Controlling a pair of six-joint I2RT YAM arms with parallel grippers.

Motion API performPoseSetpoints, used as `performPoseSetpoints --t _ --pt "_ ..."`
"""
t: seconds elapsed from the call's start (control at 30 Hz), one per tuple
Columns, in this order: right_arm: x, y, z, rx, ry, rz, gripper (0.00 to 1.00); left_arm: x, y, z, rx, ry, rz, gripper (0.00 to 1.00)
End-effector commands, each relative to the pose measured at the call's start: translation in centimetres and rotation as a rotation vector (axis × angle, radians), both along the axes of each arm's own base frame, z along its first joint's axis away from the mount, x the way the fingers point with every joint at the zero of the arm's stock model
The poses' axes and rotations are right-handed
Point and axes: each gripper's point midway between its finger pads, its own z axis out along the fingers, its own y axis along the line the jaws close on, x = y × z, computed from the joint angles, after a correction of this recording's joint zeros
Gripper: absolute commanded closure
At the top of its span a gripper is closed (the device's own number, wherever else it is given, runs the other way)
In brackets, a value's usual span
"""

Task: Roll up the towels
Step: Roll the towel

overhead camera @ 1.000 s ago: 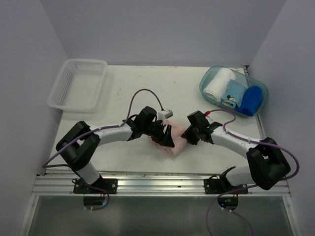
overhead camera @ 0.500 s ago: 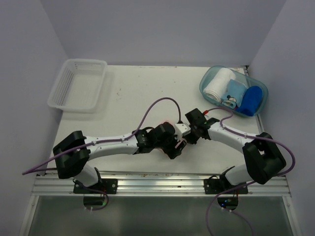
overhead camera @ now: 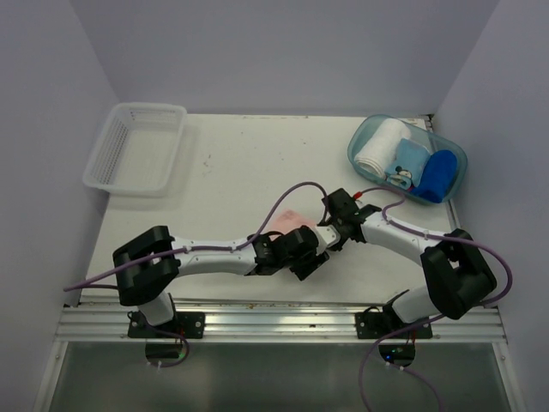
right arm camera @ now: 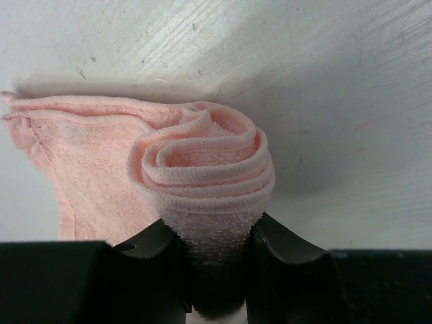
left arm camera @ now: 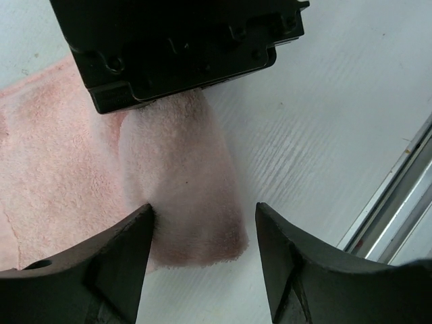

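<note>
The pale pink towel (overhead camera: 290,221) lies near the table's front middle, partly rolled. In the right wrist view its spiral roll (right arm camera: 202,169) is pinched at the near end by my right gripper (right arm camera: 216,226), which is shut on it, while the flat remainder spreads to the left. My left gripper (left arm camera: 202,209) stands open over the other end of the roll (left arm camera: 182,182). Its left finger (left arm camera: 115,263) touches the cloth and its right finger (left arm camera: 297,263) is apart from it. The royal blue towel (overhead camera: 437,175) sits rolled in the tub at the far right.
A clear blue tub (overhead camera: 364,130) at the far right also holds a white rolled towel (overhead camera: 377,146) and a light blue printed cloth (overhead camera: 407,165). A white mesh basket (overhead camera: 137,146) stands at the far left. The metal rail (left arm camera: 398,202) at the table's near edge runs close to my left gripper.
My left arm has swung right and toward the near edge, and its gripper now straddles the roll's end. My right gripper has stayed in place on the pink towel.
</note>
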Motion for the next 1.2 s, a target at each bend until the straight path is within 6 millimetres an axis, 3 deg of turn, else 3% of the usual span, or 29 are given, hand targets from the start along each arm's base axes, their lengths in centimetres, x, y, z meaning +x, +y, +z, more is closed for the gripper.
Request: performPoseSetpoints --t 0.0,0.27,0.4,0.47,0.57,0.6,0.77,1.17 --pt "0.8 0.9 1.3 0.028 -0.019 0.005 0.79 0.9 -1.2 0.8 -0.01 -0.061 0.008 0.37" --pt "0.7 1.0 1.5 0.042 -0.02 0.002 0.78 1.4 -0.9 -0.7 0.037 -0.07 0.045 0.46" --pt "0.5 0.8 1.6 0.041 -0.026 0.0 0.73 1.2 -0.8 -0.3 0.021 -0.056 0.051 0.77" --pt "0.5 0.8 1.7 0.046 -0.036 0.003 0.63 0.5 -1.2 0.1 -0.013 -0.01 0.02 0.9" --pt "0.3 0.6 1.5 0.044 -0.036 0.007 0.52 -0.3 -1.2 0.7 -0.099 0.105 -0.007 1.0" --pt "0.2 0.6 1.5 0.043 -0.037 0.008 0.5 -0.9 -1.3 0.9 -0.138 0.17 -0.021 1.0" --pt "0.3 0.8 1.6 0.066 -0.061 0.02 0.4 0.6 0.5 1.6 -0.296 0.311 0.024 1.0" --pt "0.8 2.1 2.9 0.165 -0.173 0.068 0.34 0.3 3.0 1.4 -0.575 0.634 0.061 1.0"
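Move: The near end of the rolled pink towel sits between my open left fingers, some 3 cm below the hand point and 1 cm ahead. My right hand already pinches the roll close to its far end; from that hand the near end lies about 6 cm back, 3 cm to the left and roughly level. The middle of the still-flat towel is about 8 cm ahead of my left hand, 7 cm to its left and 6 cm down. I lower my left hand a little, about 1.5 cm, and pinch the roll's near end while my right fingers keep their grip on the far end. Then the right fingers open wide and that hand edges up and left. Keeping its pinch, my left hand draws the near end some 4 cm leftward, wrist turning roughly 40 degrees so its fingers point more to the right. ##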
